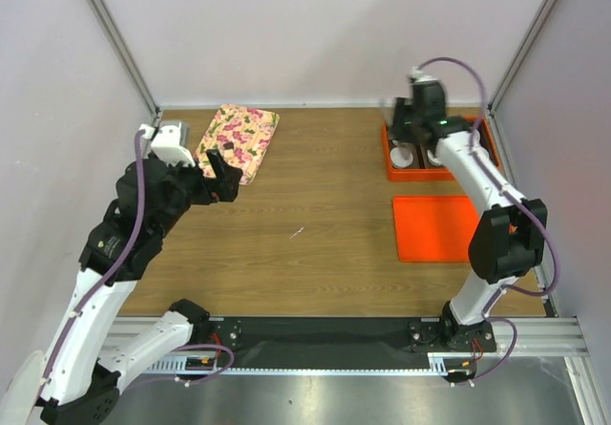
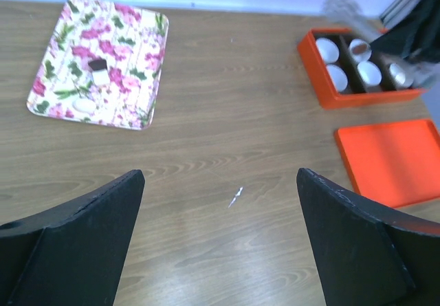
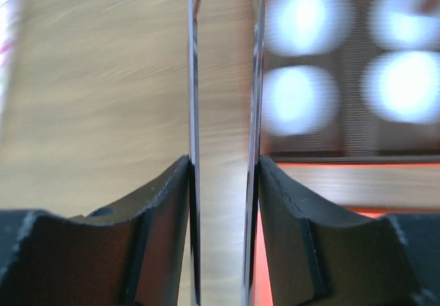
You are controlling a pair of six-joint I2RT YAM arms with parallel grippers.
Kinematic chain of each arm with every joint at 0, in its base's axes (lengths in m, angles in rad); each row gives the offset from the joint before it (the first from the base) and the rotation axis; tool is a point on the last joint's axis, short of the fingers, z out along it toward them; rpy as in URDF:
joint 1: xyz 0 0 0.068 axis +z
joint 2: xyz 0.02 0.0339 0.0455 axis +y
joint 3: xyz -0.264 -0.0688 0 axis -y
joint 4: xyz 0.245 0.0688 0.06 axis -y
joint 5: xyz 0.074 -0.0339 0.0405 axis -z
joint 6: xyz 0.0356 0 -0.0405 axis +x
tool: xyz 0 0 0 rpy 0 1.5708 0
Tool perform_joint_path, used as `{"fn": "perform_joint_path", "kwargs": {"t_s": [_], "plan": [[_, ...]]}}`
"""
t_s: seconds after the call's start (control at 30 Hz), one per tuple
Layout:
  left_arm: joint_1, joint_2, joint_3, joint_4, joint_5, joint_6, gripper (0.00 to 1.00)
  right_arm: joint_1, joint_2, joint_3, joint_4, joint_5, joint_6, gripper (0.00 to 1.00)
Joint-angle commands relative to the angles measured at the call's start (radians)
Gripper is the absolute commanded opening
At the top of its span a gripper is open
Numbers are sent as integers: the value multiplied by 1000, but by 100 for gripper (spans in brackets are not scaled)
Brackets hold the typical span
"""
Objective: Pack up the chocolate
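Note:
One dark brown chocolate lies on the floral tray, seen from above as a dark speck, the chocolate. My left gripper is open wide and empty above bare wood, just in front of the tray. My right gripper hangs over the left edge of the orange box at the back right. In the right wrist view its thin blades stand apart with nothing between them. White paper cups fill the box, blurred.
The flat orange lid lies in front of the box. White pieces rest on the tray. A small white scrap sits mid-table. Walls and metal frame posts close in the back and sides.

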Motion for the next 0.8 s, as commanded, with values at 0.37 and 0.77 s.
{"fn": "perform_joint_path", "kwargs": {"t_s": [0.37, 0.77], "plan": [[7, -66, 118, -64, -35, 31, 100, 654, 315, 165, 317, 104, 8, 49], [7, -88, 87, -52, -51, 38, 100, 736, 610, 455, 326, 136, -52, 51]]}}
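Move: The white chocolate on the floral mat lies some 49 cm to the right hand's left, about 4 cm farther out and 19 cm below. The dark chocolate lies just 2 cm beyond it, and the white oval piece some 4 cm nearer the base and 3 cm farther left. The orange box's middle lies about 12 cm to the right hand's right and 6 cm ahead, 17 cm down. From the left hand, the white chocolate lies roughly 28 cm ahead, 4 cm left and 34 cm below. To the chocolates on the floral mat the right hand carries the metal tongs it still grips, swinging fast from above the orange box about 40 cm left while drawing back some 8 cm and turning roughly 40 degrees counter-clockwise. It travels nearly level at first, then sinks about 12 cm and slows, tong tips pointing to the mat's near right part. The left hand, empty and open, backs off and rises about 4 cm. ##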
